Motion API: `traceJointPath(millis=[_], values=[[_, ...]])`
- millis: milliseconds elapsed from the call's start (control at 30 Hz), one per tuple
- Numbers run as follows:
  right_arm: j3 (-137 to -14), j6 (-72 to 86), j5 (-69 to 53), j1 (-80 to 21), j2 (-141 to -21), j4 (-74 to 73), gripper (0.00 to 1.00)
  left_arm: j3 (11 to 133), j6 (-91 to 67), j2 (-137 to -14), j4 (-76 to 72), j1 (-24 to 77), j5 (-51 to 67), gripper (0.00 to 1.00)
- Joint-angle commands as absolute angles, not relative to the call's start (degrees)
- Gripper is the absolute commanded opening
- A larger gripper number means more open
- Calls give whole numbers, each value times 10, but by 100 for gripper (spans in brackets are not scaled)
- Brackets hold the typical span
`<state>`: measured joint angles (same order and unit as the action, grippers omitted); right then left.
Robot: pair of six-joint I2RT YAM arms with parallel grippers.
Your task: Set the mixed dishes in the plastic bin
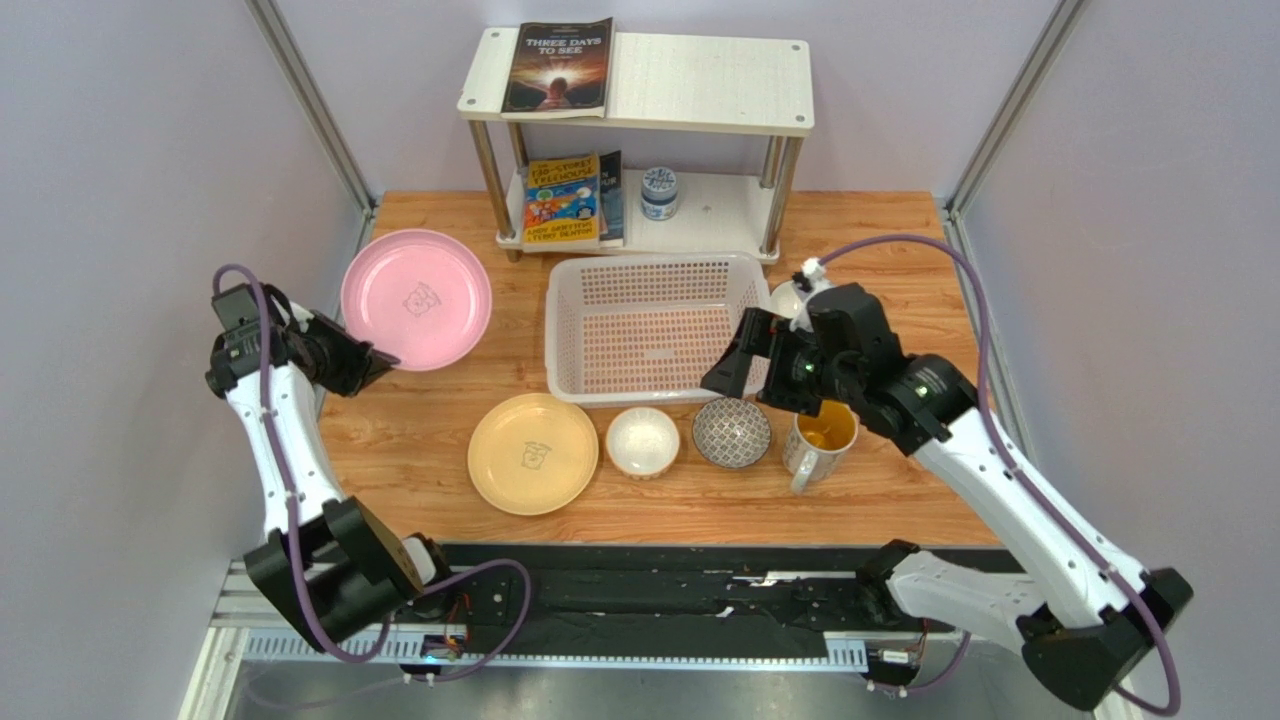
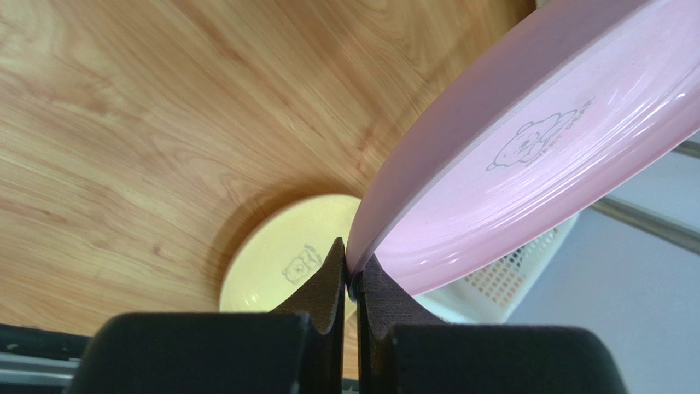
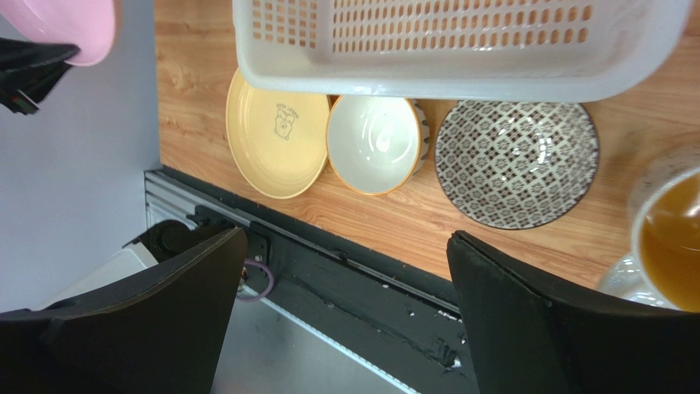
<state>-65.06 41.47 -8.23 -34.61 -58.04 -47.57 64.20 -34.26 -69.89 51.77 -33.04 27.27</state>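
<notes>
My left gripper (image 1: 368, 360) (image 2: 353, 271) is shut on the near rim of the pink plate (image 1: 418, 297) (image 2: 534, 156) at the table's left. The plastic bin (image 1: 561, 333) (image 2: 509, 275) (image 3: 460, 78) stands mid-table with nothing in it. Along its front lie the pale yellow plate (image 1: 532, 452) (image 2: 279, 263) (image 3: 278, 139), a white bowl (image 1: 643, 441) (image 3: 374, 144), the grey patterned bowl (image 1: 732, 432) (image 3: 516, 162) and the yellow-lined mug (image 1: 822, 435) (image 3: 670, 238). My right gripper (image 1: 747, 378) (image 3: 345, 246) hangs open above the bin's front right corner, holding nothing.
A white two-tier shelf (image 1: 706, 83) stands at the back with books (image 1: 561, 68) and a blue-and-white jar (image 1: 658, 192). A black rail (image 1: 676, 593) runs along the table's near edge. Walls close in on both sides.
</notes>
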Motion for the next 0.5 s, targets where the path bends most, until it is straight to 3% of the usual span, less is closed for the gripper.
traceJointPath(millis=[0, 167, 467], values=[[-726, 453, -56, -389, -638, -438, 99, 633, -350, -640, 555, -303, 325, 0], [-814, 468, -1, -448, -715, -454, 99, 625, -382, -603, 548, -244, 346, 0], [-800, 507, 38, -497, -802, -386, 100, 513, -437, -542, 493, -195, 369, 0]])
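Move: The pink plate, already pinched by its rim in the left hand, hangs well above the table; the plastic bin lies about 40 cm right, 14 ahead and 15 below that hand, the yellow plate 20 right, 6 back, 18 below. From the empty right hand the pink plate is some 50 cm left, 16 ahead, about level; the bin is 13 left, 22 ahead, 20 below, the patterned bowl 1 left, 6 ahead, 21 below. The pink plate is carried about 10 cm right and some 4 cm back towards the yellow plate and the bin, arching up about 3 cm and back down, the closed left fingers keeping the rim and the wrist swinging about 10 degrees clockwise. The wide-open right hand comes to meet it, about 10 cm left and 3 forward, likewise rising slightly and dipping, touching nothing. ##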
